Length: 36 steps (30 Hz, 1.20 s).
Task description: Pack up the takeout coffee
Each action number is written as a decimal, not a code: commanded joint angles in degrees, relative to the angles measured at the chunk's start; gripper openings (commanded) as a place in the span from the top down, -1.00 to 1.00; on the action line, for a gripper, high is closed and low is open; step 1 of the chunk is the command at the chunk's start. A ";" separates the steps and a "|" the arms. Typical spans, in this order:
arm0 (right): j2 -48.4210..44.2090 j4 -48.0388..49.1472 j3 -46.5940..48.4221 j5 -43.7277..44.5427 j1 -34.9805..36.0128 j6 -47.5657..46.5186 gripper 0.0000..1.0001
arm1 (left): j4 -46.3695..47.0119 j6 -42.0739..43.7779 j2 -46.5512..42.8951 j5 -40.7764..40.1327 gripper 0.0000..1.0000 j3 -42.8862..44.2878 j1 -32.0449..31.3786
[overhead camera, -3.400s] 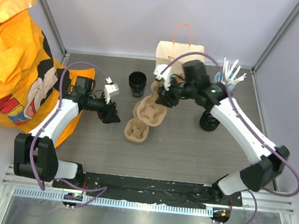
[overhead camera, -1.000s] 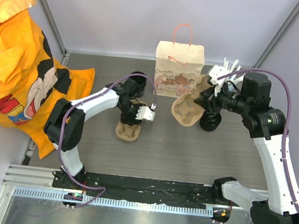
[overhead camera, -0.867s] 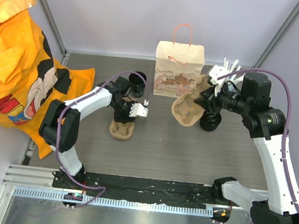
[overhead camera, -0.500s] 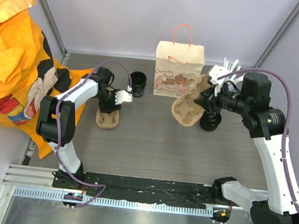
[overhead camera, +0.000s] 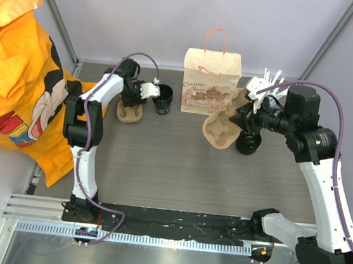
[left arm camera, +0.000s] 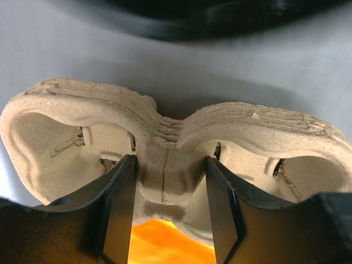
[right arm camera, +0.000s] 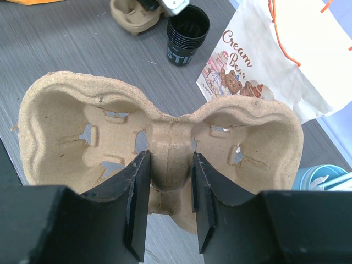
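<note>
The takeout coffee (overhead camera: 249, 144), a small black lidded cup, stands at the right, partly hidden under my right arm. My right gripper (overhead camera: 237, 120) (right arm camera: 170, 158) is shut on the centre ridge of a brown pulp cup carrier (overhead camera: 219, 130) (right arm camera: 66, 132), held tilted above the table in front of the paper bag (overhead camera: 211, 78) (right arm camera: 264, 60). My left gripper (overhead camera: 136, 99) (left arm camera: 170, 163) reaches to the back left, shut on the middle post of a second carrier stack (overhead camera: 129, 112) (left arm camera: 66, 126) (right arm camera: 132, 14), which sits beside an open stack of black cups (overhead camera: 163, 98) (right arm camera: 187, 30).
A light-blue cup of white straws (overhead camera: 268, 86) (right arm camera: 322, 177) stands at the back right, behind my right gripper. A large orange cloth (overhead camera: 18, 69) (left arm camera: 165, 242) fills the left side. Metal frame posts and walls bound the back and both sides.
My left arm has swept its carrier stack from the table's middle to the back left, beside the black cup stack. The right arm has stayed still over the last second, holding its carrier.
</note>
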 commanded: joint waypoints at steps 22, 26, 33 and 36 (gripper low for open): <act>-0.72 1.78 1.64 -0.78 -0.65 0.67 0.26 | 7.46 -3.50 0.70 4.31 -0.16 6.94 2.35; -0.54 1.87 1.73 -0.87 -0.83 0.66 0.27 | 10.91 -12.13 -0.71 6.60 -0.21 12.56 4.46; -0.19 2.13 3.31 0.01 -1.09 1.45 0.27 | 11.35 -24.07 -8.62 17.14 -0.28 12.05 5.44; 0.34 3.53 3.83 2.02 -1.36 3.74 0.27 | 11.44 -34.00 -11.26 19.61 -0.60 13.45 3.60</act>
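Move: The left hand already pinches the cup carrier by its middle bridge just above the table; its spot lies about 5 cm straight ahead and some 3 cm lower. The stacked black cups stand roughly 14 cm to the right and 1 cm ahead, the paper bag about 34 cm right and 3 cm ahead, and the towel's corner some 11 cm left and 4 cm ahead. From the raised right hand that spot is about 27 cm ahead, 40 cm left and 31 cm below. Still pinching the bridge of the cup carrier, the left hand takes it about 5 cm forward past the left side of the black cups, then eases back a little as the fingers begin to part and let go. It then climbs clear, ending some 13 cm up, tilting around 30 degrees so the fingertips swing outward, with the fingers opening wider. The right hand keeps its hold on the other carrier, practically still. ##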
